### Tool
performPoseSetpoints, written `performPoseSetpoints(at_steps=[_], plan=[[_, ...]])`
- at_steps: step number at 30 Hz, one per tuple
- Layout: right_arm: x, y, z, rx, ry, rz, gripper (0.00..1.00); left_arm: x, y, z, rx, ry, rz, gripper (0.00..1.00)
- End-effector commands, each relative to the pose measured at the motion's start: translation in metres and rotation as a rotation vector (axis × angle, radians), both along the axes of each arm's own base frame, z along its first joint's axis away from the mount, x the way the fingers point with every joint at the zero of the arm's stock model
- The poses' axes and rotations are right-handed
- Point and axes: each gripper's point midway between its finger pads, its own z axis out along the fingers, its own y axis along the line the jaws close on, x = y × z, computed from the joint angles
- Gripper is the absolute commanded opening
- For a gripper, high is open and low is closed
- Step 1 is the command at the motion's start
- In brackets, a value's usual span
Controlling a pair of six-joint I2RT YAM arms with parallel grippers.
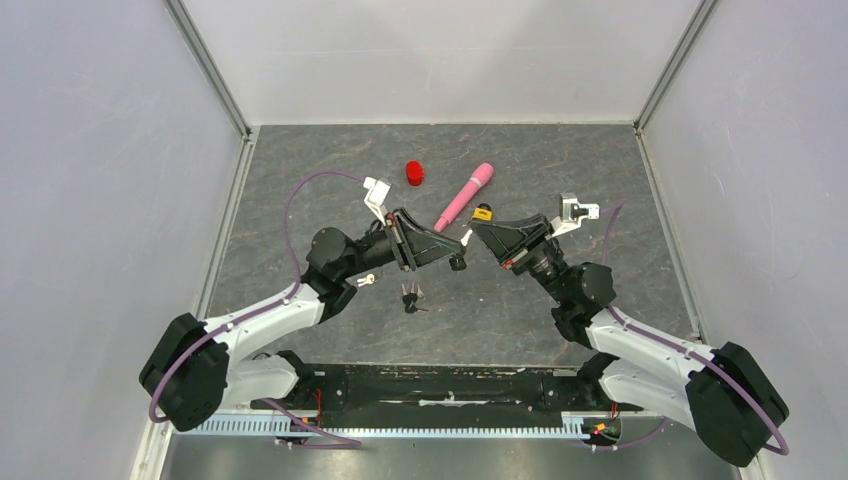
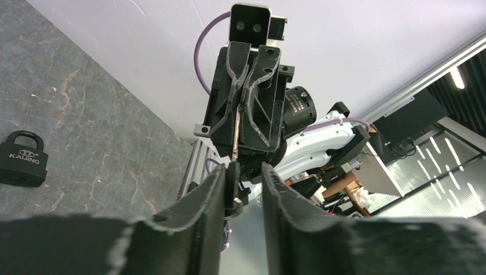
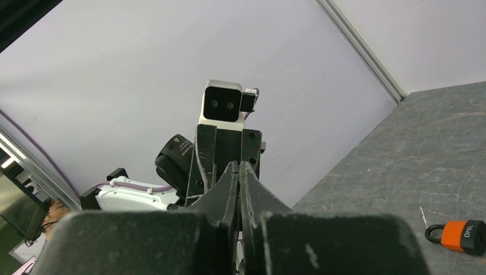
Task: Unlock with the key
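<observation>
My two grippers meet tip to tip above the middle of the table. The right gripper is shut on a key, whose thin metal blade runs out from between its fingers. The key's black head sits between the fingers of my left gripper. It lies against the left finger, with a gap to the right one, so this gripper is open. A black padlock lies on the table. An orange padlock lies just beyond the grippers.
A pink cylinder and a red cap lie behind the grippers. A small black bundle with keys and a small silver key rest on the table under the left arm. Grey walls enclose three sides.
</observation>
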Motion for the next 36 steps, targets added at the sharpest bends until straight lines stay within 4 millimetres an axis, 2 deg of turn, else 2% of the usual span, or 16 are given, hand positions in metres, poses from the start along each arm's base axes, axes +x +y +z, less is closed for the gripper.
performPoseSetpoints(at_steps=[1, 5, 10, 15, 18, 22, 24, 27, 28, 30, 31, 32, 33, 36], plan=[[-0.005, -0.006, 0.017, 0.045, -0.049, -0.007, 0.0, -0.007, 0.0, 0.023, -0.043, -0.079, -0.019, 0.29], [-0.005, -0.007, 0.017, 0.041, -0.049, -0.011, 0.0, -0.007, -0.001, 0.022, -0.027, -0.081, -0.014, 0.28], [-0.006, -0.007, 0.018, 0.043, -0.051, -0.01, 0.0, -0.008, -0.003, 0.022, -0.018, -0.085, -0.021, 0.36], [-0.007, -0.006, 0.019, 0.047, -0.052, 0.0, 0.0, -0.01, -0.006, 0.022, -0.015, -0.088, -0.031, 0.36], [-0.007, -0.006, 0.02, 0.049, -0.055, 0.0, 0.0, -0.012, -0.008, 0.023, -0.012, -0.094, -0.04, 0.31], [-0.006, -0.007, 0.018, 0.046, -0.051, -0.004, 0.0, -0.012, -0.008, 0.022, 0.0, -0.101, -0.04, 0.18], [-0.007, -0.006, 0.017, 0.044, -0.05, -0.003, 0.0, -0.011, -0.008, 0.02, 0.011, -0.104, -0.033, 0.04], [-0.005, -0.006, 0.013, 0.022, -0.04, -0.013, 0.0, -0.009, -0.007, 0.016, 0.043, -0.12, -0.014, 0.02], [-0.002, -0.005, 0.009, -0.003, -0.026, -0.025, 0.03, -0.007, -0.006, 0.013, 0.075, -0.12, 0.004, 0.02], [0.008, -0.005, -0.001, -0.087, 0.002, -0.079, 0.18, 0.003, -0.002, 0.004, 0.181, -0.132, 0.065, 0.02], [0.015, -0.006, -0.008, -0.145, 0.022, -0.116, 0.22, 0.007, 0.002, -0.007, 0.26, -0.132, 0.101, 0.02], [0.024, -0.009, -0.018, -0.213, 0.054, -0.167, 0.3, 0.017, 0.008, -0.012, 0.326, -0.143, 0.157, 0.02], [0.031, -0.013, -0.025, -0.266, 0.083, -0.212, 0.39, 0.023, 0.017, -0.026, 0.412, -0.12, 0.201, 0.02], [0.055, -0.035, -0.057, -0.462, 0.22, -0.379, 0.56, 0.036, 0.044, -0.042, 0.59, -0.117, 0.284, 0.02]])
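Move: The black key head sits between the left gripper's half-open pads, about 1 cm to the right of its hand point and level with it. The key's middle is some 2 cm back, 2 cm left and 1 cm below the right gripper, which already holds the blade. The ring's other keys hang about 5 cm straight below the left hand. The yellow padlock lies roughly 31 cm ahead of the left hand, 8 cm right and 27 cm below. Hold the left gripper nearly still beside the right fingertips and shut its pads on the black key head while the right keeps pinching the blade. Then open the right gripper about halfway and draw it off the blade, some 2.5 cm forward and as much down; swing the left about 2 cm forward, slightly left and down, tipping its fingers down some 15 degrees. ##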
